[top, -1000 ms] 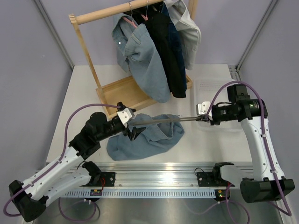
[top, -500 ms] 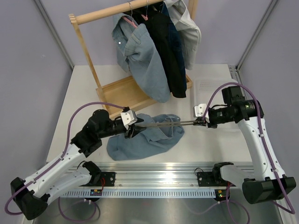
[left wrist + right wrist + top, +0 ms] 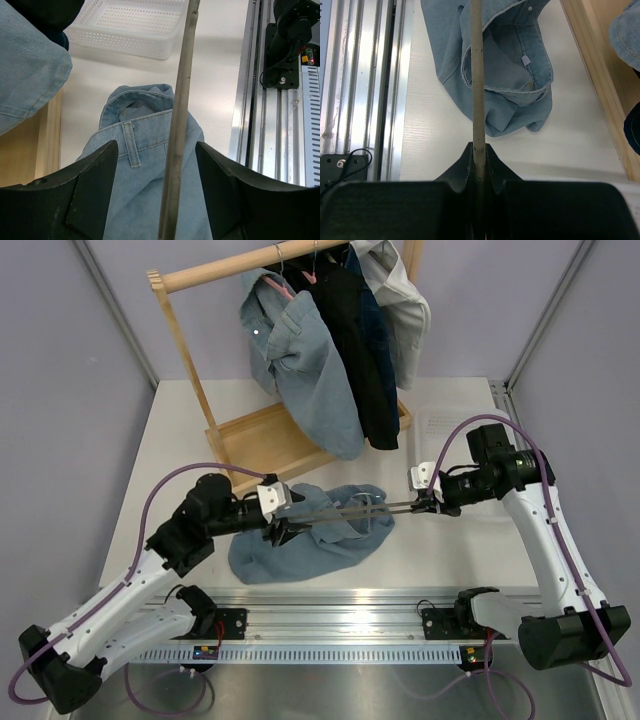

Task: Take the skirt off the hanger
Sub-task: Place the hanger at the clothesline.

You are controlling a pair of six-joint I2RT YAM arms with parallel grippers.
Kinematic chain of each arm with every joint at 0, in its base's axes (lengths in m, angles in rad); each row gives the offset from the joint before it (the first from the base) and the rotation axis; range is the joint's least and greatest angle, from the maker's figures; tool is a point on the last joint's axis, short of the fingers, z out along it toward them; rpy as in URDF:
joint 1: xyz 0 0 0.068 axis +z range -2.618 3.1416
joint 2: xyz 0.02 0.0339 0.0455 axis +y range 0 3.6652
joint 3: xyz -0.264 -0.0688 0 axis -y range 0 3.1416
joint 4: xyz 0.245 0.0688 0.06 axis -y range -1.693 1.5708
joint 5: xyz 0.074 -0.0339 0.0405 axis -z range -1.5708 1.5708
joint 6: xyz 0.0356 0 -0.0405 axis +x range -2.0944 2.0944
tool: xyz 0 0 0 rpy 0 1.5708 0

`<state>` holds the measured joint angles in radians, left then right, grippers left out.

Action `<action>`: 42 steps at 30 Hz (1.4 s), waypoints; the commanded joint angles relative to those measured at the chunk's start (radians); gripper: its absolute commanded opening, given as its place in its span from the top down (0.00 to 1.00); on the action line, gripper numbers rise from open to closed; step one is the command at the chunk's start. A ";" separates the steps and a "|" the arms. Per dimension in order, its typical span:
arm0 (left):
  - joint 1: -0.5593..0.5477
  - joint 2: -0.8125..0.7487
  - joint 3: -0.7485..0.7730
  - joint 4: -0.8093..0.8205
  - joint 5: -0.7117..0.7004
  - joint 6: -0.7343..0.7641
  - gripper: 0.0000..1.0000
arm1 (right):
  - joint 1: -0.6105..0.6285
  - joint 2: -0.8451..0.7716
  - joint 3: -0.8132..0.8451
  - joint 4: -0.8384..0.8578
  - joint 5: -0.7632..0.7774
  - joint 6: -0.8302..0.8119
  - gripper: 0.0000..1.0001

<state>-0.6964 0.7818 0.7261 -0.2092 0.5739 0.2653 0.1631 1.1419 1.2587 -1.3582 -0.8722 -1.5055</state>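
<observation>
The skirt point(image 3: 320, 540) is a crumpled light-blue denim heap lying on the white table. The hanger point(image 3: 365, 507) shows as a thin pale bar running level above it, from left to right. My right gripper point(image 3: 432, 502) is shut on the bar's right end; in the right wrist view its jaws point(image 3: 478, 150) pinch the hanger point(image 3: 477, 75) over the skirt point(image 3: 505, 85). My left gripper point(image 3: 285, 530) is at the bar's left end. In the left wrist view it point(image 3: 156, 145) stands open, with the hanger point(image 3: 177, 130) between the fingers touching neither, above the skirt point(image 3: 135, 185).
A wooden clothes rack point(image 3: 260, 440) stands at the back with denim, black and pale garments point(image 3: 330, 350) hanging from its rail. A white mesh basket point(image 3: 130, 25) sits at the right of the table. A metal rail point(image 3: 330, 625) runs along the near edge.
My left gripper has begun closing around the bar's left end. My right gripper shifted left with the bar, which now lies further over the skirt.
</observation>
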 commanded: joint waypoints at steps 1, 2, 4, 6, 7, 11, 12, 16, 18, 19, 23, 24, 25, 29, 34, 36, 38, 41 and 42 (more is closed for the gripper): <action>0.000 -0.027 0.047 -0.033 0.027 0.055 0.37 | 0.010 0.001 0.002 -0.185 -0.013 0.004 1.00; -0.002 -0.023 0.047 -0.042 0.033 0.063 0.41 | 0.010 0.002 0.004 -0.186 -0.013 0.004 1.00; 0.000 -0.012 0.050 -0.065 0.044 0.071 0.50 | 0.012 0.007 0.008 -0.188 -0.016 0.004 1.00; -0.002 0.005 0.056 -0.085 0.053 0.080 0.50 | 0.010 0.010 0.018 -0.191 -0.016 0.004 1.00; 0.000 0.010 0.058 -0.090 0.053 0.089 0.49 | 0.009 0.012 0.021 -0.194 -0.017 0.004 1.00; 0.000 0.039 0.078 -0.093 0.060 0.092 0.48 | 0.010 0.016 0.027 -0.196 -0.021 0.004 1.00; 0.000 0.043 0.084 -0.094 0.063 0.092 0.51 | 0.012 0.018 0.025 -0.196 -0.021 0.004 1.00; 0.000 0.065 0.113 -0.107 0.067 0.095 0.66 | 0.012 0.019 0.022 -0.191 -0.024 0.005 1.00; -0.002 0.070 0.124 -0.116 0.060 0.089 0.79 | 0.012 0.024 0.018 -0.187 -0.019 0.007 1.00; 0.000 0.066 0.125 -0.116 0.057 0.086 0.83 | 0.012 0.024 0.016 -0.185 -0.017 0.008 1.00; -0.002 0.037 0.115 -0.110 0.041 0.069 0.99 | 0.010 0.025 0.007 -0.177 -0.013 0.011 1.00; 0.000 0.031 0.111 -0.111 0.037 0.061 1.00 | 0.012 0.027 0.007 -0.176 -0.013 0.011 1.00; -0.002 0.024 0.104 -0.114 0.034 0.060 1.00 | 0.012 0.027 0.005 -0.176 -0.017 0.013 0.99; 0.000 0.016 0.096 -0.146 0.026 0.037 1.00 | 0.012 0.039 0.018 -0.174 -0.031 0.022 0.94; 0.000 0.014 0.121 -0.205 0.007 -0.037 1.00 | 0.012 0.041 0.021 -0.142 -0.050 0.073 0.55; -0.002 0.001 0.119 -0.214 0.003 -0.078 1.00 | 0.012 0.025 0.024 -0.102 -0.059 0.123 0.45; 0.000 -0.019 0.115 -0.232 0.001 -0.101 1.00 | 0.012 0.000 0.044 -0.061 -0.068 0.186 0.32; -0.002 -0.052 0.108 -0.258 0.006 -0.123 1.00 | 0.012 -0.030 0.103 -0.026 -0.083 0.269 0.20; 0.000 -0.064 0.110 -0.268 0.004 -0.135 1.00 | 0.012 -0.036 0.123 0.005 -0.085 0.293 0.18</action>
<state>-0.7006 0.7654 0.8078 -0.4786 0.5831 0.1894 0.1703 1.1580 1.2942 -1.3556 -0.9024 -1.3285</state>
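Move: Between the left hand's parted fingers runs the left end of the hanger, whose middle is about 18 cm to the right and 3 cm ahead. From the right hand, already gripping the other end, that middle is some 18 cm left and 2 cm back. The skirt lies roughly 5 cm right of the left hand, 2 cm back and 20 cm below; the basket is about 16 cm right of the right hand and 14 cm ahead, on the table. Closing around its end of the hanger, the left hand dips about 2 cm and comes partly back up as its fingers pinch shut, while the right keeps its grip almost motionless. Then the right fingers open wide, letting go, and that hand starts upward as the left draws the hanger back some 2 cm and a little left, rolling about 10 degrees, forward side down. ##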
